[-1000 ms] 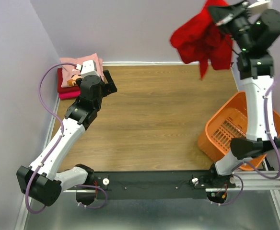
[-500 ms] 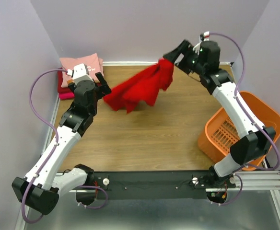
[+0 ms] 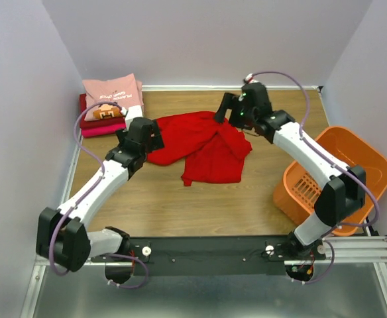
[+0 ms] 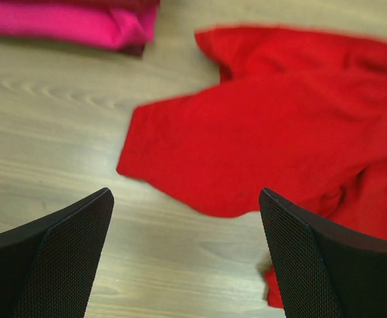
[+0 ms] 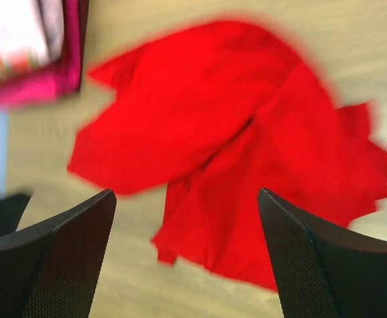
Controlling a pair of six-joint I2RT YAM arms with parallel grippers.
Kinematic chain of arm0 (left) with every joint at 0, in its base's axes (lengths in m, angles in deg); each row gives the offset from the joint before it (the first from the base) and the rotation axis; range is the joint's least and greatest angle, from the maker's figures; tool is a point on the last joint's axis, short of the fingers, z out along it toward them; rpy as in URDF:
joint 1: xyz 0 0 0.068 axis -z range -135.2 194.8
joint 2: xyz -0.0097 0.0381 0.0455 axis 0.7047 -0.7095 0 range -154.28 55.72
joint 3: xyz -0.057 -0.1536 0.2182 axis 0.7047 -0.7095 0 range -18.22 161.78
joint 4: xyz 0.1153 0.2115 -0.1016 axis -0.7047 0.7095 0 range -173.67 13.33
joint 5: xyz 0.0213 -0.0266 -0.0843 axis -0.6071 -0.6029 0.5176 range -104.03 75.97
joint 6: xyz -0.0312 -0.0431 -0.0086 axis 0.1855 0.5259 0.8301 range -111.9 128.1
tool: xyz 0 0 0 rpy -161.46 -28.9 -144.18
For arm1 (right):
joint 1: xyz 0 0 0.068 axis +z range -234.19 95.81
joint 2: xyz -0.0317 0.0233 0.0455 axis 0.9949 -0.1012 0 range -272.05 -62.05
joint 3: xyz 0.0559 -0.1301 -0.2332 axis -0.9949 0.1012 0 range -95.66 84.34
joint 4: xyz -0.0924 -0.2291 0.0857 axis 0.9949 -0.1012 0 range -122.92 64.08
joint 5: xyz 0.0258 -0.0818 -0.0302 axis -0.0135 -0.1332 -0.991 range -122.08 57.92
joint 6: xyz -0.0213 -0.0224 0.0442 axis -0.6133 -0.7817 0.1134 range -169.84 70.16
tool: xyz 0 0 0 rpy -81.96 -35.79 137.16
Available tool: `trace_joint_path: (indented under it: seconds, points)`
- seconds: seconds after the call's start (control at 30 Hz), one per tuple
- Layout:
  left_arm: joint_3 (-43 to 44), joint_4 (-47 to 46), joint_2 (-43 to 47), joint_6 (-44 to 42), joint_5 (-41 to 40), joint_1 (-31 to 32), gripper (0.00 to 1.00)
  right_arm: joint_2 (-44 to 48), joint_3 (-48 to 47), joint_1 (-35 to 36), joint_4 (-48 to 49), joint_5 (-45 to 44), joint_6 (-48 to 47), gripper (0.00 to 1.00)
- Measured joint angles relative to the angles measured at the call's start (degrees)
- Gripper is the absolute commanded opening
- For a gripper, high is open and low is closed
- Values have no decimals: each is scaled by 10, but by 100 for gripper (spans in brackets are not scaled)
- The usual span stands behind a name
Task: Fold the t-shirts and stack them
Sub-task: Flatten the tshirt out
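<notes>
A plain bright red t-shirt (image 3: pixel 203 144) lies crumpled and loose on the wooden table, mid-back. My right gripper (image 3: pixel 222 110) hovers open just behind its far edge, and in the right wrist view the red t-shirt (image 5: pixel 233 146) lies below my empty right gripper (image 5: pixel 187 199). At the shirt's left edge is my left gripper (image 3: pixel 152 132), also open. From the left wrist, the red shirt (image 4: pixel 279 126) lies ahead of my left gripper (image 4: pixel 185 199), with bare wood between the fingers. A folded stack stands at the back left: a light pink printed tee (image 3: pixel 112 89) on dark red and magenta tees (image 3: pixel 95 127).
An orange plastic basket (image 3: pixel 339 149) stands tilted at the right edge beside the right arm. Purple walls close in the table on the left, back and right. The folded magenta tee (image 4: pixel 67 23) lies close to the left gripper's left side.
The right arm swung down from high at the back right, opened and let go of the red t-shirt, which now lies on the table. The left gripper moved down toward the shirt.
</notes>
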Motion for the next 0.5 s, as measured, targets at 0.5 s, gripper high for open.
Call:
trace_joint_path:
  seconds: [0.5]
  points:
    - [-62, -39, -132, 5, 87, -21, 96, -70, 131, 63, -17, 12, 2, 88]
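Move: The red t-shirt's left end lies about 3 cm ahead and 6 cm to the right of the left hand, some 18 cm below; the folded pink stack stands about 17 cm ahead and 10 cm to the left of that hand. From the right hand, the t-shirt's near panel is about 8 cm back, 5 cm left and 23 cm down, while its loose right fold lies almost straight below, level and 1 cm to the right. Both open grippers sink together towards the spread red t-shirt, the right dropping about 15 cm while drawing back some 7 cm from over the loose right fold to above the near panel, swinging briefly left before easing part of the way back. The left goes almost straight down, about 11 cm, towards the near edge of the shirt's left end, and both hands tip their fingers more steeply down, some 15 to 20 degrees, slowing as they near the cloth with no touch to be seen. ##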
